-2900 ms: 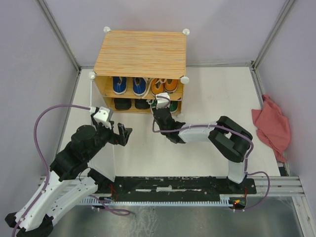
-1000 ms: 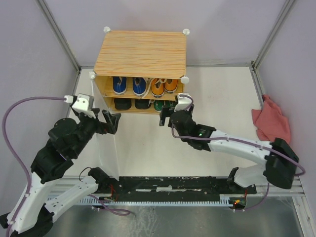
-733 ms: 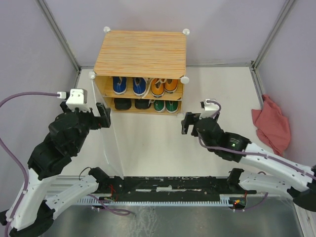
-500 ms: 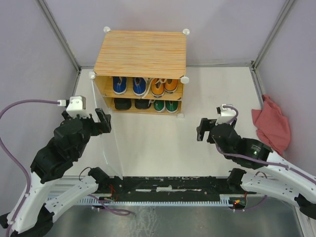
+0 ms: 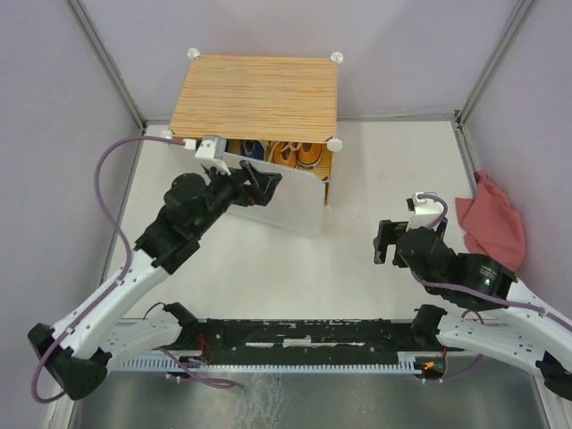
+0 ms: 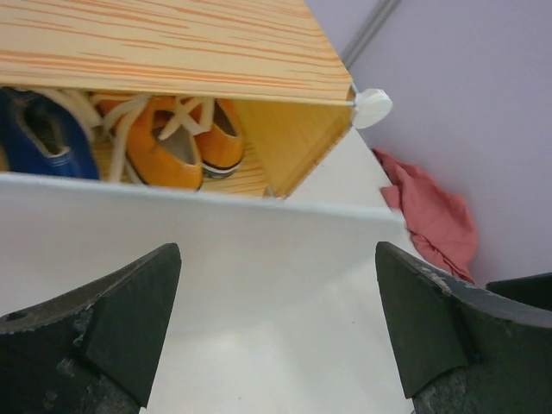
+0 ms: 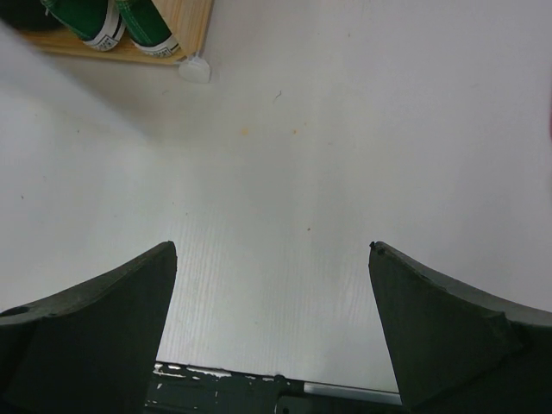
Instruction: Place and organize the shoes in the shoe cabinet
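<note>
The shoe cabinet [image 5: 255, 94] stands at the back, wood-grain top up. Its white door [image 5: 290, 204] is swung across most of the front. My left gripper [image 5: 257, 186] is open and empty, right at the door's outer face. In the left wrist view the gripper [image 6: 276, 319] faces the door [image 6: 216, 259]; above its edge I see the orange sneakers [image 6: 172, 142] and a blue sneaker [image 6: 43, 138]. My right gripper [image 5: 386, 243] is open and empty over the table. The right wrist view shows the green sneakers [image 7: 112, 21] on the lower shelf. The black boots are mostly hidden.
A red cloth [image 5: 490, 228] lies at the table's right edge and also shows in the left wrist view [image 6: 435, 216]. White corner knobs mark the cabinet [image 6: 373, 105] [image 7: 195, 69]. The black base rail [image 5: 313, 335] runs along the near edge.
My left arm has swung from the left to the cabinet front, and the door has gone from wide open to nearly closed. My right arm has pulled back right, away from the cabinet.
</note>
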Controlling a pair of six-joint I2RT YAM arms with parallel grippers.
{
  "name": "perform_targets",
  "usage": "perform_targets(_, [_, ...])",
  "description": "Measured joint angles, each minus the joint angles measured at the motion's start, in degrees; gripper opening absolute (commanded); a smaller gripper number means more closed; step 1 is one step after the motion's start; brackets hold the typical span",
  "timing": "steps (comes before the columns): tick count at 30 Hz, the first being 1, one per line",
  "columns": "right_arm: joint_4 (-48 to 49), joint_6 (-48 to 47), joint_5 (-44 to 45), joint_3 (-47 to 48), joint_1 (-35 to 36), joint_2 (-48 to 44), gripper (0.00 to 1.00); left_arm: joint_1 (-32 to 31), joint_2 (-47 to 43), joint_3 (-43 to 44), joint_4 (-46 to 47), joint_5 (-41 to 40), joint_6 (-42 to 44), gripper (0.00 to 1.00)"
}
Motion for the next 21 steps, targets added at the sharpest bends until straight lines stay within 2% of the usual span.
perform_targets(4, [0.4, -0.8, -1.9, 0.0, 0.0, 3.1, 0.99, 0.0, 7.4, 0.1, 7.5, 4.7, 0.0, 0.99])
perform_targets(10, [2.4, -2.3, -4.6, 0.0, 0.0, 5.4, 0.99, 0.0, 7.8, -0.4, 12.7, 6.4, 0.0, 0.99])
perform_targets(16, [4.1, -2.7, -7.7, 2.0, 0.0, 9.6, 0.99, 0.0, 5.8, -0.7, 12.7, 6.3, 0.3, 0.99])
perform_targets(21, [4.9, -2.3, -8.0, 4.5, 0.0, 14.9, 0.99, 0.0, 5.1, -0.7, 7.6, 6.4, 1.7, 0.99])
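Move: The swinging white cabinet door is partly shut, its free edge about 13 cm to the left gripper's right, 4 cm ahead and, at mid-height, some 15 cm lower. The cabinet's right front knob sits roughly 12 cm ahead, 16 cm right and 5 cm down; the orange shoes are about 15 cm ahead, 7 cm right and 12 cm down. From the right gripper the door's free edge is some 20 cm left, 8 cm ahead and 5 cm lower. Carry the left gripper's sweep on to the right and a little forward, about 5 cm, following the door as it swings towards the cabinet front, then ease back a centimetre or so, fingers still open. Meanwhile bring the open, empty right gripper about 6 cm left over the bare table, sinking slightly and tipping its fingers a little further down. ##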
